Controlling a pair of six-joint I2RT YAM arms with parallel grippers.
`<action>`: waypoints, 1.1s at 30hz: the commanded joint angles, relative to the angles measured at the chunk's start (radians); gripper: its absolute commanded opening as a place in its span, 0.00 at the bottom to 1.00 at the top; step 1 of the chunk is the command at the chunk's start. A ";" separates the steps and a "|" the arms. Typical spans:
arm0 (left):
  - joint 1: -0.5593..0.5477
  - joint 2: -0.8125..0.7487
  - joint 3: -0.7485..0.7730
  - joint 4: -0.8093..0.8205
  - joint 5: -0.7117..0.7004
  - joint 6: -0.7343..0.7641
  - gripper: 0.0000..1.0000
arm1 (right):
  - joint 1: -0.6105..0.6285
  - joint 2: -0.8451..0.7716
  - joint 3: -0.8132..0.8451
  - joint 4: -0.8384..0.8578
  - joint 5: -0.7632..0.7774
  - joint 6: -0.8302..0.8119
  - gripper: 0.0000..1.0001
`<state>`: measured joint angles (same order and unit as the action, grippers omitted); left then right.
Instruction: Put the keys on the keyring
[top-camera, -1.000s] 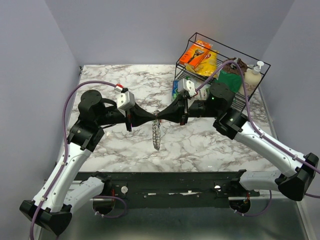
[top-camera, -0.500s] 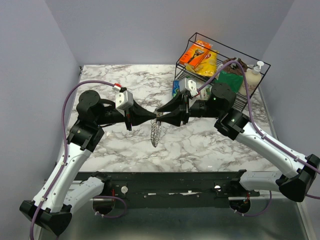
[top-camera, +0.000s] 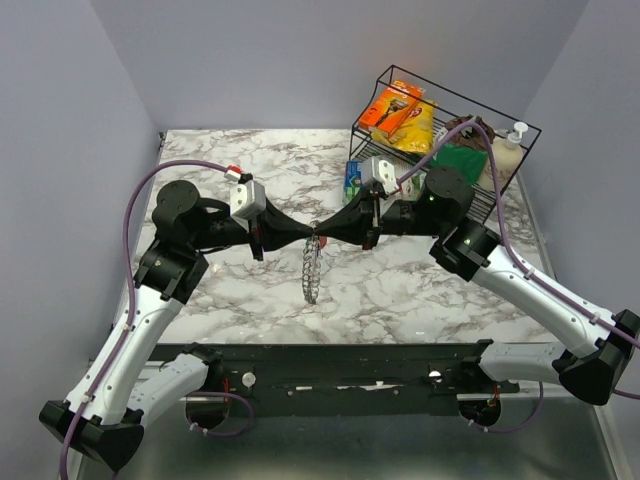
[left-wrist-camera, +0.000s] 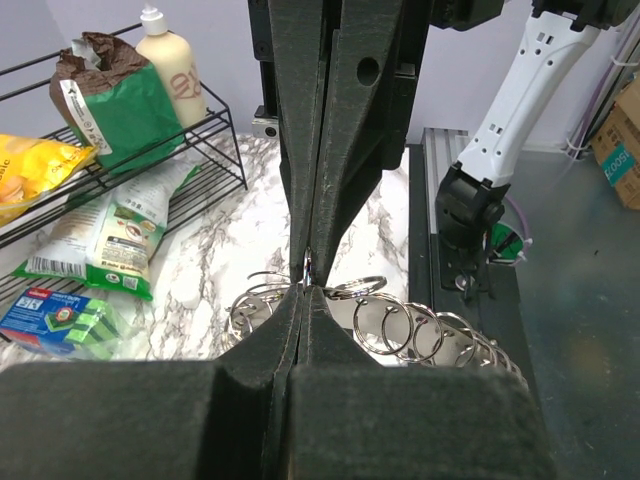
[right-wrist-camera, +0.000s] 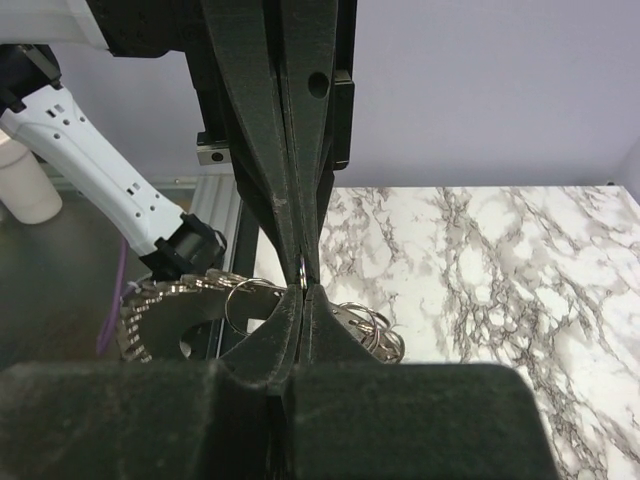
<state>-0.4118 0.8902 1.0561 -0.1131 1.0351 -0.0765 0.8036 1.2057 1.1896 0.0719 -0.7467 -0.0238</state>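
The keyring (top-camera: 312, 268) hangs over the middle of the marble table (top-camera: 230, 180), its small silver rings hanging in a loop below the two grippers. My left gripper (top-camera: 308, 238) and right gripper (top-camera: 322, 237) meet tip to tip, each shut on the top of the ring's wire. In the left wrist view my gripper (left-wrist-camera: 305, 290) pinches the wire, with small split rings (left-wrist-camera: 400, 325) fanning to the right. In the right wrist view my gripper (right-wrist-camera: 303, 288) grips the same wire. The small rings (right-wrist-camera: 155, 305) fan out to its left.
A black wire rack (top-camera: 500, 130) stands at the back right. It holds an orange box (top-camera: 392, 108), a yellow bag (top-camera: 420, 122), a green bag (top-camera: 462, 160) and a soap bottle (top-camera: 508, 150). A blue-green packet (top-camera: 352, 178) lies beside it.
The right gripper opened beside the ring half a second ago and has shut on it again. The hanging keyring swung slightly. The left gripper kept its hold.
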 joint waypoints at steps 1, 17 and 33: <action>-0.002 -0.017 0.021 0.072 0.029 -0.009 0.00 | 0.003 0.005 0.004 -0.012 0.000 0.004 0.01; -0.002 0.007 0.113 -0.132 0.003 0.116 0.40 | 0.005 -0.008 0.038 -0.110 0.043 -0.050 0.01; -0.018 0.222 0.409 -0.657 -0.079 0.403 0.66 | 0.002 0.066 0.217 -0.438 0.020 -0.226 0.01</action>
<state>-0.4149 1.0904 1.4216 -0.6067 0.9974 0.2440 0.8036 1.2499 1.3251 -0.2501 -0.7094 -0.1787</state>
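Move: Right at the left fingertips is the small wire ring on the keyring, pinched there by both hands. From the left hand, the keyring's big hoop has its middle about 3 cm back, level sideways and 5 cm below; a red key hangs about 1 cm ahead, 1 cm to the right and 4 cm below. The small ring is likewise at the right hand's point, the hoop about 3 cm back, level sideways and 5 cm below it. Opening to about two thirds, the left fingers let go of the small ring; the left hand rises some 3 cm clear of it, then reaches about 2.5 cm forward while sinking again, fingertips dipping about 10 degrees. The right fingers stay shut on the small ring as that hand lowers the keyring some 2 cm, tipping its fingertips down. ##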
